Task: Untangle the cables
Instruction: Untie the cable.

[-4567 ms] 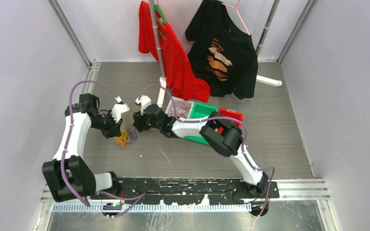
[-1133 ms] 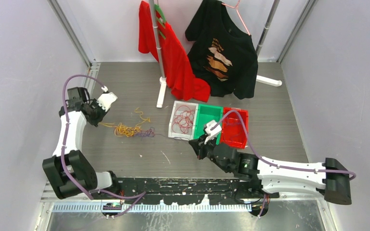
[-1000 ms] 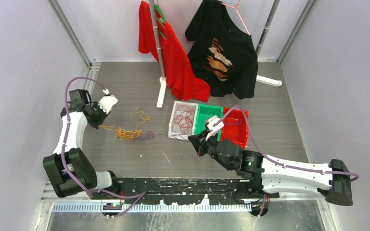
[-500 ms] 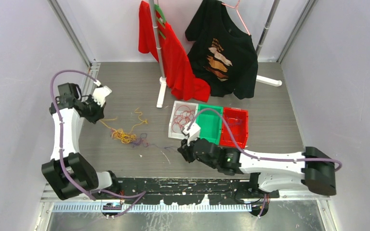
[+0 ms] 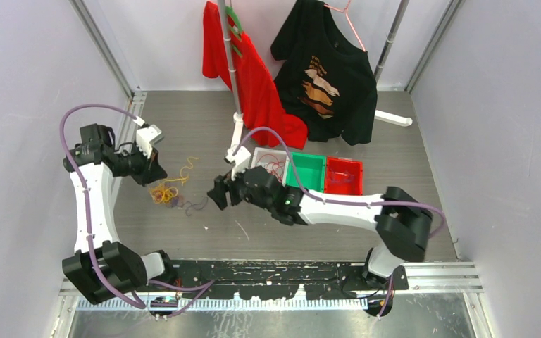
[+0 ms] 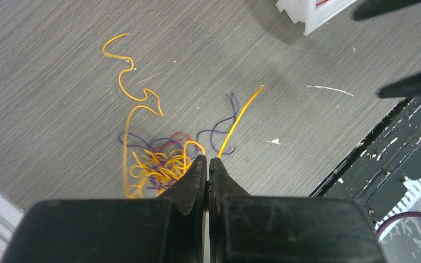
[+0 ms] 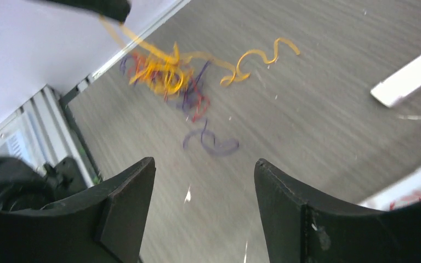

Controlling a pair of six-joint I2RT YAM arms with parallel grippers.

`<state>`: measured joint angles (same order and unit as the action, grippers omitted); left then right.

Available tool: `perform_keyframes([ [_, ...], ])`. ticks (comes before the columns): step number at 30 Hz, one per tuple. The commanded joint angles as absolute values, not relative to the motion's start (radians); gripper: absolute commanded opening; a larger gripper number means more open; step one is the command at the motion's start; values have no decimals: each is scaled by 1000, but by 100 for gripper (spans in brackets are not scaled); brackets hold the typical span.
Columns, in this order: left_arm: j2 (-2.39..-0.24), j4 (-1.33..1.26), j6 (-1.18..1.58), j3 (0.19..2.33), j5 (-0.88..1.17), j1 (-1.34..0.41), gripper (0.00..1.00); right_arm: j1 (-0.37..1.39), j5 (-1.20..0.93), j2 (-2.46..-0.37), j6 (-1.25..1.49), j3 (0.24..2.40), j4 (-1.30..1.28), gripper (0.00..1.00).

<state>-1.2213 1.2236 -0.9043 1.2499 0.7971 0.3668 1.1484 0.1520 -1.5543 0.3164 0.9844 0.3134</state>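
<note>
A tangle of yellow, purple and red cables (image 5: 162, 191) lies on the grey floor at the left. My left gripper (image 5: 156, 172) hangs just above and behind it, shut on a yellow cable (image 6: 241, 118) that runs out past its closed fingertips. That tangle (image 6: 159, 164) sits right ahead of the left gripper (image 6: 208, 160). My right gripper (image 5: 216, 199) is to the right of the tangle, open and empty. In the right wrist view a loose purple cable (image 7: 211, 143) lies ahead of the right gripper (image 7: 204, 164), with the tangle (image 7: 164, 74) beyond it.
A white tray (image 5: 271, 150) holding red cables, a green tray (image 5: 308, 156) and a red tray (image 5: 344, 162) stand side by side behind my right arm. A clothes rack's foot (image 5: 236, 137), a red shirt (image 5: 253, 84) and a black shirt (image 5: 331, 77) stand at the back.
My right arm has swung left from in front of the trays to beside the tangle and opened its jaws. My left gripper drew back left, dragging the tangle with it.
</note>
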Motion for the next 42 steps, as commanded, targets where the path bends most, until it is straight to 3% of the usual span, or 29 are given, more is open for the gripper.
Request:
perform_keyframes([
  [1,-1157,1126,-834,1208,793,371,0,1099,105,-1692,290,1116,409,70],
  [5,-1124,886,-728,1112,590,371,1,1065,128,-1844,283,1217,410,66],
  [8,-1136,846,-743,1062,522,375,4,1058,98,-1961,248,1342,357,66],
  [15,-1212,930,-788,1054,568,447,27,1064,56,-2178,272,1566,316,67],
  [21,-1250,944,-853,1058,578,557,32,1086,55,-2325,264,1746,249,68],
  [26,-1262,997,-940,1042,604,601,46,1114,79,-2428,214,1878,156,67],
  [30,-1257,1017,-982,1002,617,606,50,1118,153,-2511,205,1987,62,53],
  [37,-1254,1067,-991,970,703,607,62,1110,146,-2539,189,2042,51,3],
  [42,-1262,1086,-937,1010,786,607,70,1078,48,-2400,244,1974,151,1],
])
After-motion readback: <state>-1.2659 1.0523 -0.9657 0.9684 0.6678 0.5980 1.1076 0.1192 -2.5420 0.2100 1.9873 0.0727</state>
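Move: The yellow cable's loose bend, open for the right hand, lies about 11 cm ahead, 15 cm left and 17 cm below it. The tangle is some 7 cm ahead, 20 cm left of that hand, and a stray purple strand about 4 cm ahead, 10 cm left, both equally low. From the left hand, already pinching yellow cable in the air, the tangle is 4 cm ahead, 5 cm left and 20 cm down; the loose bend lies about 8 cm straight ahead, equally low. Forward at first, then mostly left and down, the right hand sweeps about 17 cm left, 16 cm down and 10 cm forward past the purple strand, tips its fingers lower, and shuts them on the yellow cable's loose bend. Meanwhile the left hand lowers about 10 cm and swings left, opens wide to let go of its yellow strand, then eases back and a little right over the tangle. ##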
